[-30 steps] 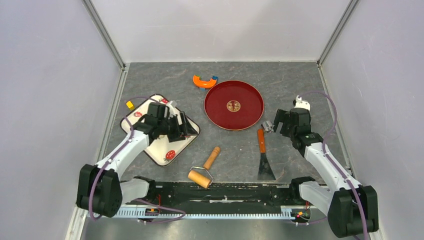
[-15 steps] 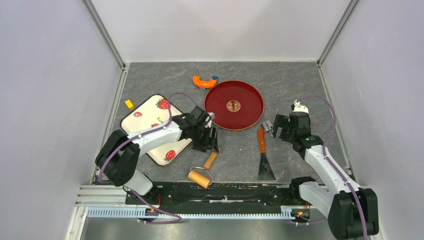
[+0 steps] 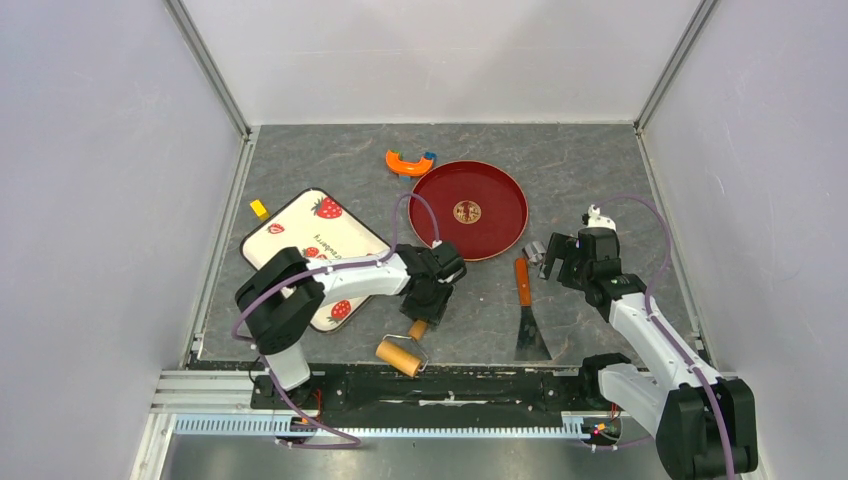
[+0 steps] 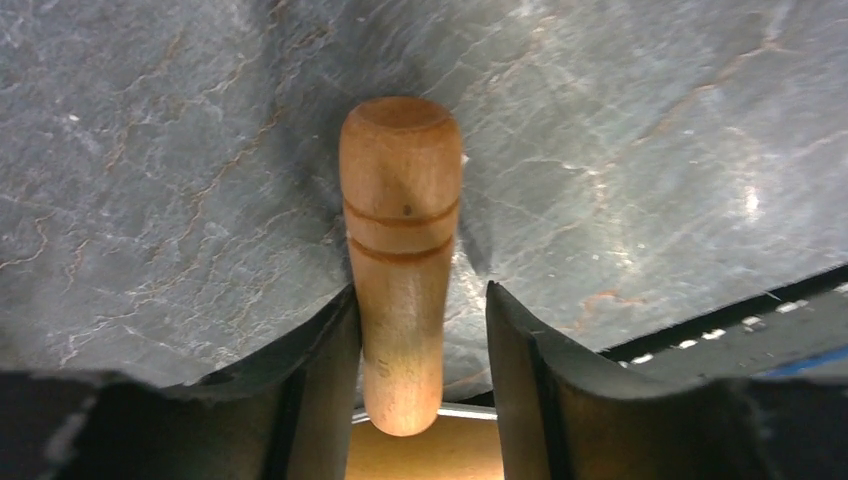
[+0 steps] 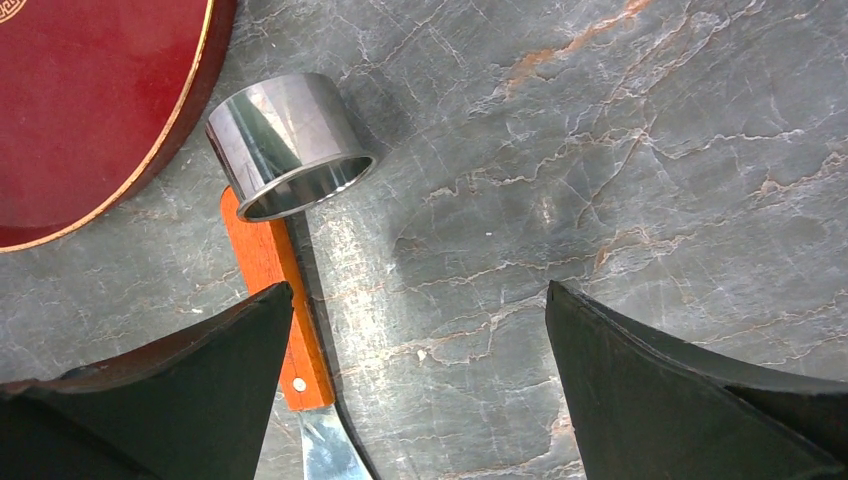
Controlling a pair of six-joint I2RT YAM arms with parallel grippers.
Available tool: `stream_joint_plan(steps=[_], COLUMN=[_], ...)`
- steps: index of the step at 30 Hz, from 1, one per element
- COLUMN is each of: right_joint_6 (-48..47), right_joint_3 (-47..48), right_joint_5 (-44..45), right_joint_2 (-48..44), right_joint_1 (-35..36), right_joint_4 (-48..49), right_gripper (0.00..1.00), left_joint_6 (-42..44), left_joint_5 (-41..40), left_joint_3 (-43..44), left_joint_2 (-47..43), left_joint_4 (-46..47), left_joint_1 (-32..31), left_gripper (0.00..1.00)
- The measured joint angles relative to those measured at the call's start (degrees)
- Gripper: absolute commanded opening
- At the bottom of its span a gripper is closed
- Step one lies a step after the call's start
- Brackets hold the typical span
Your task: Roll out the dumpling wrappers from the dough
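The wooden roller lies near the table's front edge, its handle [image 3: 419, 328] [image 4: 400, 230] pointing away from the tan cylinder [image 3: 399, 356]. My left gripper [image 3: 428, 300] [image 4: 420, 292] straddles the handle. Its left finger [image 4: 325, 370] rests against the wood, and a gap stays between the wood and the right finger [image 4: 520, 370], so it stands open. My right gripper [image 3: 560, 258] [image 5: 418, 290] hangs wide open over bare table, beside the scraper's orange handle [image 5: 262, 262]. Neither the dough nor the dumpling wrappers are in view. The strawberry tray [image 3: 315, 235] shows no lump on it.
A red round tray [image 3: 467, 210] [image 5: 90, 100] sits at centre back. A steel ring [image 3: 535, 250] [image 5: 290, 145] stands by its rim, at the top of the scraper [image 3: 527, 310]. An orange curved toy [image 3: 410, 162] and a yellow block [image 3: 259, 208] lie farther back.
My left arm swung from over the strawberry tray to the right and down onto the roller handle, its jaws narrowing. The right gripper shifted only slightly.
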Motion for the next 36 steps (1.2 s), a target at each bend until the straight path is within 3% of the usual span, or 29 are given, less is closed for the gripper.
stream_joint_plan(steps=[2, 6, 14, 18, 28, 32, 36], right_joint_6=[0.4, 0.9, 1.0, 1.0, 3.1, 3.9, 4.3], right_joint_3=[0.0, 0.0, 0.9, 2.2, 5.0, 12.6, 22.0], right_joint_5=[-0.1, -0.6, -3.0, -4.9, -15.8, -18.3, -20.5], right_joint_2=[0.0, 0.1, 2.9, 4.8, 13.4, 21.8, 30.1], right_joint_1=[0.0, 0.0, 0.0, 0.0, 1.4, 8.1, 15.5], right_joint_4=[0.0, 0.0, 0.3, 1.2, 6.1, 7.0, 8.9], right_gripper=[0.98, 0.98, 0.98, 0.98, 0.98, 0.99, 0.94], left_joint_6=[0.2, 1.3, 1.5, 1.5, 0.3, -2.2, -4.8], left_joint_5=[-1.2, -2.8, -5.3, -4.1, 5.7, 9.0, 11.7], left_joint_3=[0.1, 1.2, 8.4, 10.9, 8.2, 3.0, -3.2], left_joint_2=[1.0, 1.2, 1.2, -0.1, -10.9, -16.3, -22.1], left_joint_4=[-0.9, -2.6, -5.7, -5.9, -2.1, -0.2, 0.5], left_joint_1=[-0.4, -0.5, 0.1, 3.7, 26.3, 35.4, 45.2], left_gripper=[0.38, 0.02, 0.02, 0.02, 0.02, 0.02, 0.02])
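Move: The left hand is just above the table, its open fingers astride the roller handle, whose middle is about 1 cm ahead and 1 cm below; the roller's cylinder lies 8 cm back and 4 cm left. The dough, on the strawberry mat, is some 12 cm ahead and 22 cm left. From the right hand the dough lies about 51 cm left and 1 cm back, the plate 18 cm left and 12 cm ahead, the cutter 4 cm left and 3 cm ahead, everything roughly 5 cm lower. The left fingers settle slightly and pinch the roller handle near its cylinder end, then lift it some 11 cm while going forward about 14 cm, swinging left about 15 cm late on and turning roughly 45 degrees counter-clockwise over the mat. The right hand, empty and open, starts slowly, then sweeps left 17 cm and somewhat forward over the plate's near side, towards the dough side, turning counter-clockwise. ##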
